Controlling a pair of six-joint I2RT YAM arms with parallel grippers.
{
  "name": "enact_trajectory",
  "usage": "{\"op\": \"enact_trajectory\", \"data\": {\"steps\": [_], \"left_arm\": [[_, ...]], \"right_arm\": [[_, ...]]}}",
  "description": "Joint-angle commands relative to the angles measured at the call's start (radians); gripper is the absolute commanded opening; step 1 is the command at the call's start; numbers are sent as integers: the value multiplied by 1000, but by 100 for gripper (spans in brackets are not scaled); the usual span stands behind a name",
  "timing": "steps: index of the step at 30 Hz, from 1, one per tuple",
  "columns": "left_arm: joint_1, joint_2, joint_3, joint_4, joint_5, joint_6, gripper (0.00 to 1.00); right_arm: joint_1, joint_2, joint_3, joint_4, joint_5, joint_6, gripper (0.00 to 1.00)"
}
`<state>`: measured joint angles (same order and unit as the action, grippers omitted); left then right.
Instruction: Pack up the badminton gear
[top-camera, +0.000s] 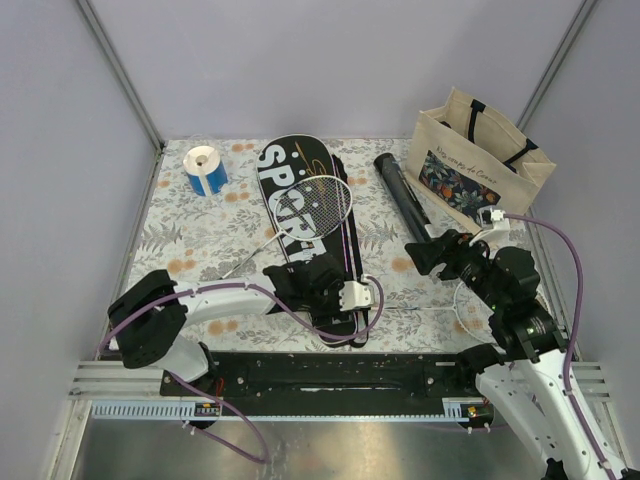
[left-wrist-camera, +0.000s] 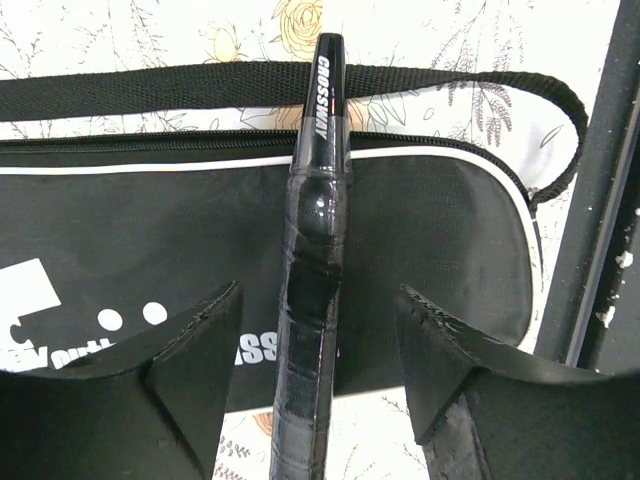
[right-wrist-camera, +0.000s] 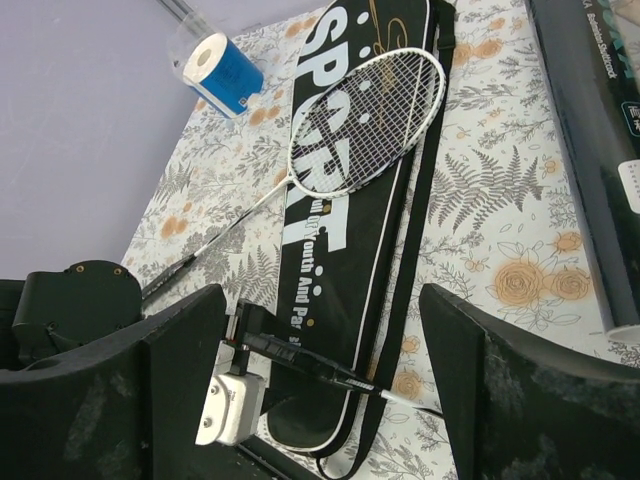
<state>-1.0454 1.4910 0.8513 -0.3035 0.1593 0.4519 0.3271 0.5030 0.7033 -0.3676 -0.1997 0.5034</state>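
Observation:
A black racket-shaped case (top-camera: 300, 215) lettered SPORT lies mid-table. One white-framed racket (top-camera: 318, 205) rests across it, head on the lettering, handle toward the left. A second racket's black handle (left-wrist-camera: 318, 230) stands between my left gripper's (left-wrist-camera: 320, 295) open jaws, with a gap on each side. Below it is the case's narrow end (left-wrist-camera: 130, 230). Its thin shaft (top-camera: 420, 310) runs right toward the right arm. The long black tube (top-camera: 402, 195) lies right of the case. My right gripper (right-wrist-camera: 322, 295) hangs open and empty above the table, near the tube's near end (top-camera: 425, 255).
A beige tote bag (top-camera: 478, 160) stands at the back right, just beyond the tube. A blue-and-white tape roll (top-camera: 205, 170) sits at the back left. The case's black strap (left-wrist-camera: 150, 85) loops past its narrow end. Grey walls close the table on three sides.

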Motion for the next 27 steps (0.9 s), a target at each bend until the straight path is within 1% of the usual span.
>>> {"op": "enact_trajectory", "data": {"steps": [1,9,11,14,16,17,18,22,24,27], "left_arm": [[-5,28,-26,102,8,-10,64],[-18,40,-69,130,13,-64,53],[-24,37,-78,138,13,-78,47],[-33,8,-86,138,16,-96,33],[-36,-26,-93,139,25,-110,20],[-39,-46,-101,144,34,-117,12],[-38,-69,-109,148,37,-124,1],[-41,-161,-143,161,51,-166,0],[-41,-210,-159,171,62,-203,0],[-39,-288,-181,188,69,-252,0]], "right_arm": [[4,-23,-4,6,29,24,88],[4,-49,-18,19,46,57,88],[4,-54,-21,22,51,61,88],[4,-64,-22,12,63,69,88],[4,-75,-24,7,74,83,88],[4,-84,-24,4,78,90,88],[4,-90,-22,4,85,95,88],[4,-119,-18,-24,100,135,88],[4,-138,-24,-42,95,187,88],[4,-175,-70,-47,36,306,87]]}}
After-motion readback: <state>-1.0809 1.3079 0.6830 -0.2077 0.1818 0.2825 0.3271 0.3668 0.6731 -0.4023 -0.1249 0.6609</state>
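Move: The left hand hovers over the black handle of the racket lying crosswise on the near end of the racket bag, with the handle's middle about 3 cm below and 1 cm back. The bag's middle is roughly 20 cm ahead and 3 cm left, some 4 cm lower than the hand. The white racket's head rests on the bag about 31 cm ahead and 3 cm left. From the right hand the same handle lies about 21 cm left, 6 cm back and 24 cm below. The left hand sinks about 2.5 cm straight down over the racket handle while its part-open fingers close and pinch it from both sides, then draws back towards the robot and rises some 3.5 cm from its lowest point with the grip held, tilting slightly at the wrist. The right hand, empty and open, eases about 2 cm back, right and up, rolling roughly 10 degrees. ##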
